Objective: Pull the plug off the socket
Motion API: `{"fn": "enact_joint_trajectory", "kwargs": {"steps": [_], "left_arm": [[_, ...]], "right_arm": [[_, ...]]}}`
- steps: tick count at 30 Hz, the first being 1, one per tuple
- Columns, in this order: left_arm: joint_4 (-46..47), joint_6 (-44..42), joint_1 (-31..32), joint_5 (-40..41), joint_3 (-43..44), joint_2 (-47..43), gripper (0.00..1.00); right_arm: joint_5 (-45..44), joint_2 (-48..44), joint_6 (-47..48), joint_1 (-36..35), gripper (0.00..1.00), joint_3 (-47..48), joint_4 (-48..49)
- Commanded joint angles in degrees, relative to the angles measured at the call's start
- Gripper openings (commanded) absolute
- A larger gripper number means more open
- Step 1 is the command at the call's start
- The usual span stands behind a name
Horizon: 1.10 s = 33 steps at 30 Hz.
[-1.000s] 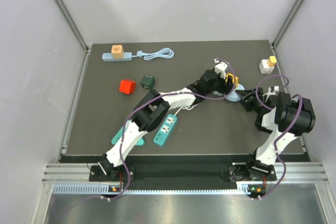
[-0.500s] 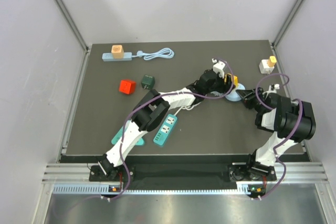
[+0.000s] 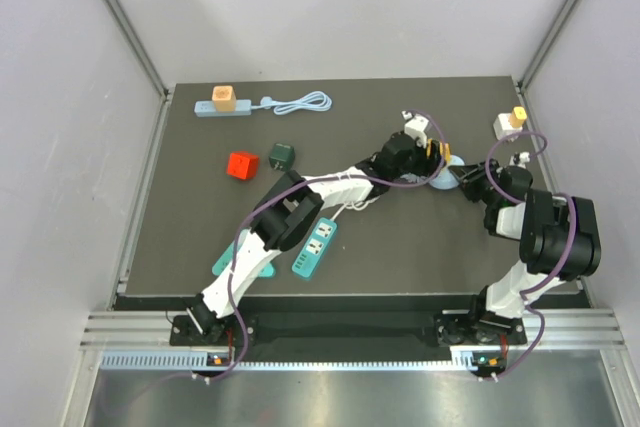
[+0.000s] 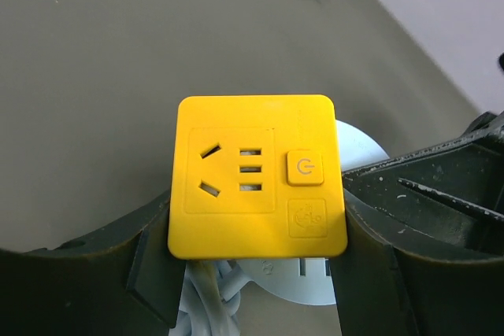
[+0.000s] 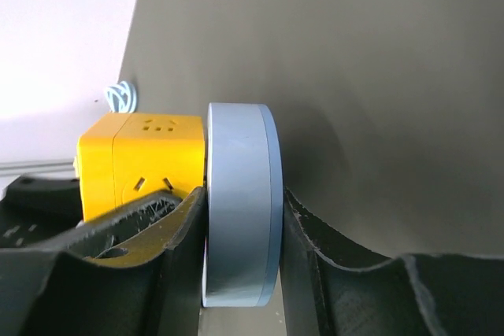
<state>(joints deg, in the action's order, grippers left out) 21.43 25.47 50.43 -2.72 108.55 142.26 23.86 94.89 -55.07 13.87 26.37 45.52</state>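
Note:
The plug is a yellow cube (image 4: 256,175) with outlet slots and a power button, seated against the socket, a pale blue round disc (image 5: 236,210). My left gripper (image 4: 256,230) is shut on the yellow cube's two sides. Its dark fingers (image 4: 150,253) press the cube. My right gripper (image 5: 236,222) is shut on the disc's flat faces, one finger (image 5: 169,218) wedged beside the cube (image 5: 146,155). From above, both grippers meet at the cube (image 3: 437,153) and disc (image 3: 448,180) at the mat's right. A white cable hangs under the disc (image 4: 358,147).
A blue power strip with an orange cube (image 3: 222,102) and coiled cable (image 3: 300,102) lies at the back left. A red cube (image 3: 240,165), a dark green cube (image 3: 281,155) and a teal power strip (image 3: 315,245) lie left of centre. A white adapter (image 3: 509,124) sits back right.
My right gripper has moved in towards the left and closed on the blue disc. The left gripper has kept its hold on the yellow cube.

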Motion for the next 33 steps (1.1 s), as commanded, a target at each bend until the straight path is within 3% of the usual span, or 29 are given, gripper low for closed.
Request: {"fn": "enact_joint_trajectory", "kwargs": {"steps": [1, 5, 9, 15, 20, 24, 33], "left_arm": [[1.25, -9.39, 3.88, 3.61, 3.95, -9.10, 0.00], [9.91, 3.13, 1.78, -1.04, -0.17, -9.80, 0.00], [15.91, 11.78, 0.02, -0.18, -2.03, -10.25, 0.00], [12.85, 10.30, 0.19, 6.40, 2.53, -10.24, 0.00], [10.83, 7.24, 0.45, 3.07, 4.30, -10.33, 0.00], [3.46, 0.82, 1.07, 2.98, 2.90, -14.09, 0.00], [-24.72, -8.34, 0.72, 20.55, -8.00, -29.04, 0.00]], "right_arm": [[-7.51, 1.17, 5.76, -0.25, 0.00, 0.35, -8.69], [-8.82, 0.73, 5.94, -0.68, 0.00, 0.44, -9.83], [-9.00, 0.65, 6.29, -0.86, 0.00, 0.70, -10.45], [-9.97, 0.38, 6.38, -1.30, 0.00, 1.14, -11.59], [-9.09, 0.56, 6.47, -1.21, 0.00, 1.05, -10.80], [-7.60, 1.26, 6.55, -1.12, 0.00, 1.14, -9.66], [-6.10, 1.35, 6.73, -1.12, 0.00, 0.70, -7.55]]}}
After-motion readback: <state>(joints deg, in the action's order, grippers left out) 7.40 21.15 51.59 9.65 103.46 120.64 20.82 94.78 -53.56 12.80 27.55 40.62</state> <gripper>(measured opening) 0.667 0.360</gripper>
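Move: The left hand already grips the yellow plug; the round light-blue socket lies beneath it, its middle about 4 cm below, some 2 cm back and 2 cm to the right. The socket's coiled cable is about 6 cm left and 4 back, the white cable roughly 17 left and 8 back, the white block about 18 right and 9 ahead. From the right hand, pinching the rim, the socket's middle is some 3 cm left, level ahead. With its fingers still shut on the yellow plug, the left hand first rocks it by about a centimetre against the round socket, then pulls it straight up some 14 cm, faster as it goes, and at the top swings off about 6 cm to the left, over the coiled cable's side. The right hand keeps its pinch on the socket's rim throughout, sinking only about a centimetre and then holding the socket still while the plug leaves it. ##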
